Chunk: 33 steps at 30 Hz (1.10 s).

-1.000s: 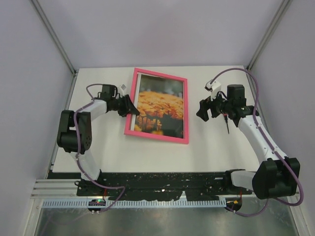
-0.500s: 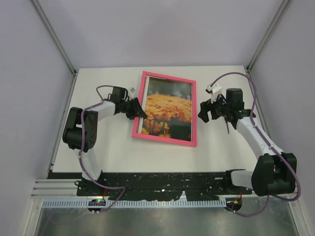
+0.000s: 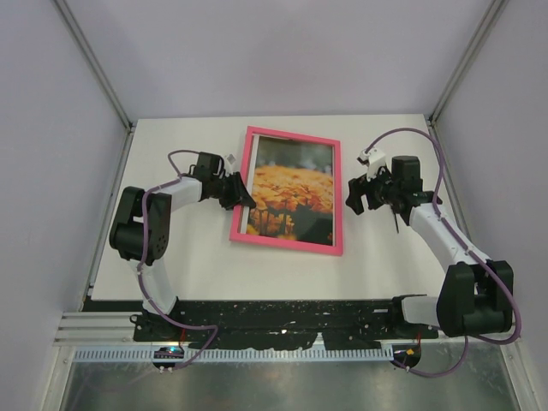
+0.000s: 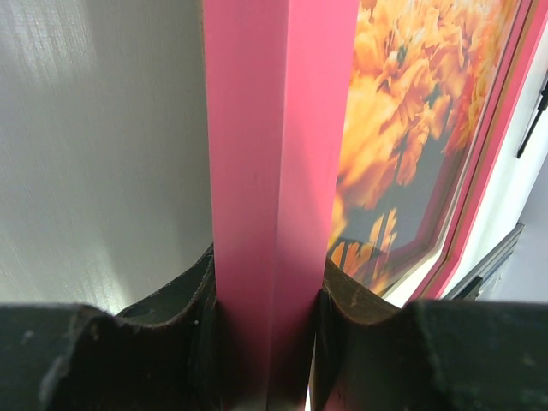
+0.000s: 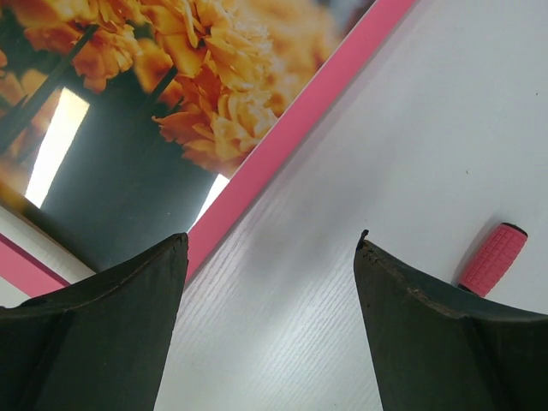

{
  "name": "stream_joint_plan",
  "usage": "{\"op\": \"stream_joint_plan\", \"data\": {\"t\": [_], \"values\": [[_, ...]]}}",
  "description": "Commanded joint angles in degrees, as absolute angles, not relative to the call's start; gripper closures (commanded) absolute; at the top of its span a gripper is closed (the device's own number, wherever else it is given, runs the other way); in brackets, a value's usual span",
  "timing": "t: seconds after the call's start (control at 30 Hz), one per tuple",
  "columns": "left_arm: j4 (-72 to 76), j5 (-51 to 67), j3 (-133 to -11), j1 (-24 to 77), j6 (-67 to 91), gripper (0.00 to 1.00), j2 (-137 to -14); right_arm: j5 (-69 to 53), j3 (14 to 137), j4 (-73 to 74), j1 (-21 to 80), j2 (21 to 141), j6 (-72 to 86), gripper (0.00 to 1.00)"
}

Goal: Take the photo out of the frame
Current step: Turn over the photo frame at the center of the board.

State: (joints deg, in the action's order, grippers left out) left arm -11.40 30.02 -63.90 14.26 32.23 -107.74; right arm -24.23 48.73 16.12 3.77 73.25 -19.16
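The pink frame (image 3: 336, 197) lies face up in the middle of the white table, with the photo (image 3: 293, 187) of orange-yellow flowers inside it. My left gripper (image 3: 243, 196) is shut on the frame's left bar. In the left wrist view that bar of the frame (image 4: 274, 154) runs up from between the gripper (image 4: 267, 287) fingers, with the photo (image 4: 402, 128) to its right. My right gripper (image 3: 353, 196) stands open just off the frame's right edge. In the right wrist view the gripper (image 5: 272, 248) has only bare table between its fingers, with the frame (image 5: 291, 141) and photo (image 5: 171, 77) at upper left.
A small pink ribbed handle (image 5: 490, 259) lies on the table to the right of my right gripper. A thin dark rod (image 3: 396, 221) shows beside the right arm. Grey walls enclose the white table (image 3: 171, 257) on three sides.
The left gripper slid the frame to the right, toward the right gripper, and turned it slightly. In the last half second both arms and the frame have barely moved.
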Motion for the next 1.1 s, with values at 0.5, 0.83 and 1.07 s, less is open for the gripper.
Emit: {"op": "stream_joint_plan", "data": {"t": [0.5, 0.83, 1.07], "values": [[-15.2, 19.9, -66.9, 22.5, 30.5, 1.0, -110.6, -21.9, 48.2, 12.5, 1.2, 72.9, -18.1, 0.19], [-15.9, 16.8, -65.7, 22.9, 31.4, 0.87, -109.4, -18.9, 48.2, 12.4, 0.8, 75.1, -18.2, 0.2], [-16.4, 16.7, -65.7, 23.2, 31.4, 0.74, -109.2, -18.7, 48.1, 12.5, 0.8, 75.7, -18.2, 0.2]]}}
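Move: The left gripper already holds the photo frame by its left rail; the frame's middle lies about 15 cm to its right and 3 cm ahead, at much the same height. The open right gripper hovers with the frame's right rail about 5 cm to its left and 3 cm ahead, some 8 cm below. The screwdriver lies about 10 cm to the right gripper's right, level fore and aft, some 9 cm lower. Keep the left fingers clamped on the frame's left rail and bring the left gripper about 5 cm to the right, easing it slightly back and turning it a touch clockwise, then hold there. Meanwhile shift the right gripper some 3 cm right, ahead of the advancing right rail, sinking a little and turning slightly clockwise, with its fingers kept wide open. ##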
